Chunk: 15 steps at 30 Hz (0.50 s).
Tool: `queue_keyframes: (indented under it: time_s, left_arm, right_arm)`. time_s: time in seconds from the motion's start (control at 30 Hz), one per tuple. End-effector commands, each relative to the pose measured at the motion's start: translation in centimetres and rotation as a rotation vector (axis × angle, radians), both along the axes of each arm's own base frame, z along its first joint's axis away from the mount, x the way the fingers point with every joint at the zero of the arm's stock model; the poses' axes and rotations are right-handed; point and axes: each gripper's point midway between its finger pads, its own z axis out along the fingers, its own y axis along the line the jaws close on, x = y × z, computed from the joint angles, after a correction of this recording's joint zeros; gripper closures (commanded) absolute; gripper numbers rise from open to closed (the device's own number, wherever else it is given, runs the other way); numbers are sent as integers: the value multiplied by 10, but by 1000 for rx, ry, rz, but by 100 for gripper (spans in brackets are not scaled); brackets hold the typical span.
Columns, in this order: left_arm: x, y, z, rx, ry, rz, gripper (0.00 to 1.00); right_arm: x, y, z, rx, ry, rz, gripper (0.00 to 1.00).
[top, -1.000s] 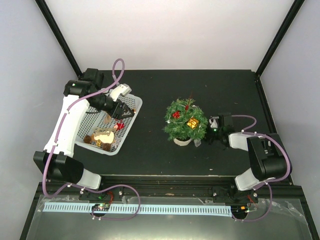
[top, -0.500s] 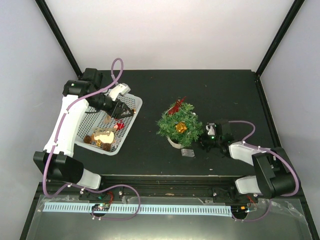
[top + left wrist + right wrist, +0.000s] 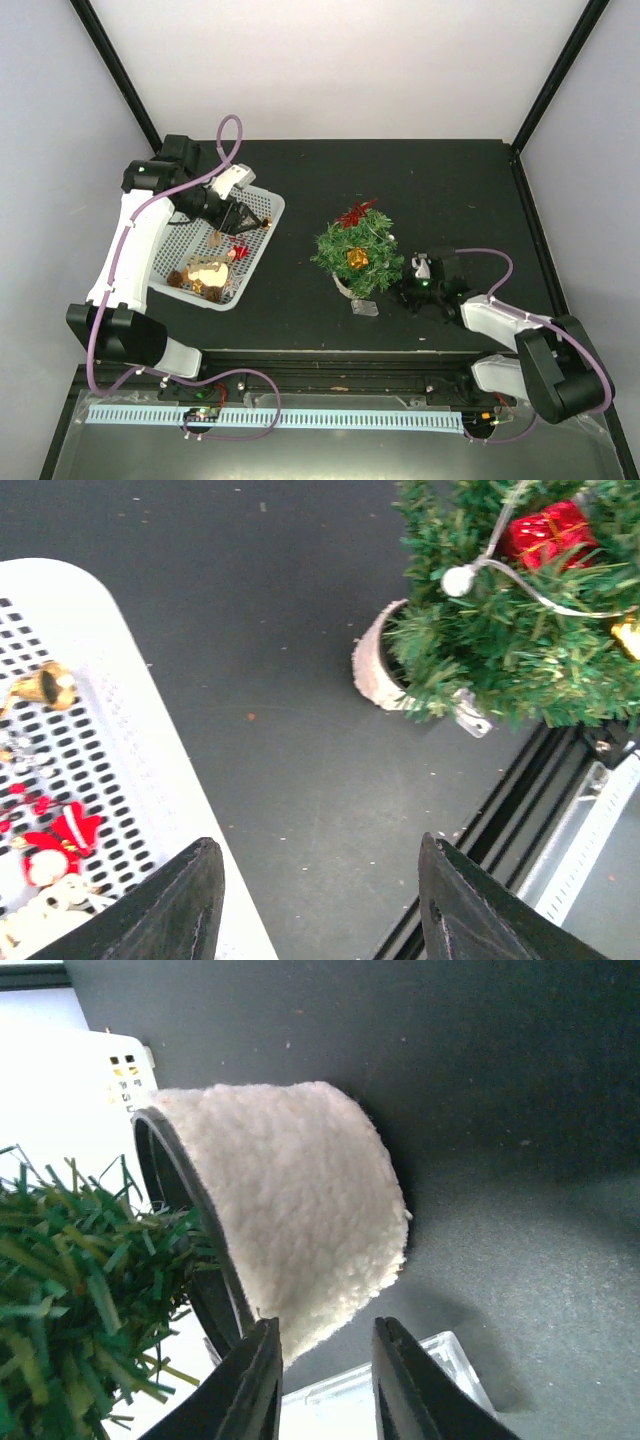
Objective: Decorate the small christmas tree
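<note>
The small christmas tree leans tilted at mid-table, with a gold gift and a red bow on it. Its whitish fleecy pot fills the right wrist view, needles at the left. My right gripper is low beside the pot; in the right wrist view the gripper has its jaws a little apart, the pot's lower edge just at the left fingertip, nothing pinched. My left gripper hovers over the white basket's right rim, and in the left wrist view the gripper is open and empty.
A clear plastic box lies on the table by the pot, just beyond my right fingers. The basket holds a gold bell, a red Santa figure and other ornaments. A black rail runs along the near edge.
The tree has shifted left and tipped from upright to leaning, and the clear box moved with it. My right gripper followed it down and left. The left arm barely moved.
</note>
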Motion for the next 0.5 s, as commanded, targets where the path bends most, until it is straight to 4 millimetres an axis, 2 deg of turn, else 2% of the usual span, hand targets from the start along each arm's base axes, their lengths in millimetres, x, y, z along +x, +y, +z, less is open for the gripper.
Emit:
queue_keyframes:
  time_s: [0.0,0.07,0.13,0.3,0.47]
  left_arm:
    - [13,20,6,80,-86,70,46]
    - [18,33,1,127,-95,108,46]
    - [25,50,-7,173,-88,161,46]
    - [35,86,-32,242,-37,239,47]
    - [45,117,-58,354,-9,290,47]
  right_arm:
    - [-3,-8,0,-68,-18,-3,65]
    - [-4,-13,0,-105,-23,-5,49]
    - [-2,-18,2,-158,-39,0,40]
    - [1,-27,9,-207,-59,-5,34]
    - [5,-43,17,-294,-71,-11,33]
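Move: Below the left hand and off to its left lies the basket, its middle about 15 cm left, 6 cm ahead and 24 cm down; the red ornament in it is some 8 cm left and 5 cm ahead, the gold bell about 2 cm left and 12 cm ahead, both equally far down. The tree's pot stands close to the right hand, roughly 8 cm left and 2 cm ahead; the battery box lies 8 cm left, 3 cm back, 5 cm lower. Swinging left and in over the basket, the left hand travels about 10 cm, sinking some 4 cm and edging forward, as its slanted fingers turn to point more steeply down and stay half open. Beside the tree's pot, the right hand spreads its nearly shut fingers wide, backs off to the right by some 2.5 cm, lifts slightly and rolls its left side down. ##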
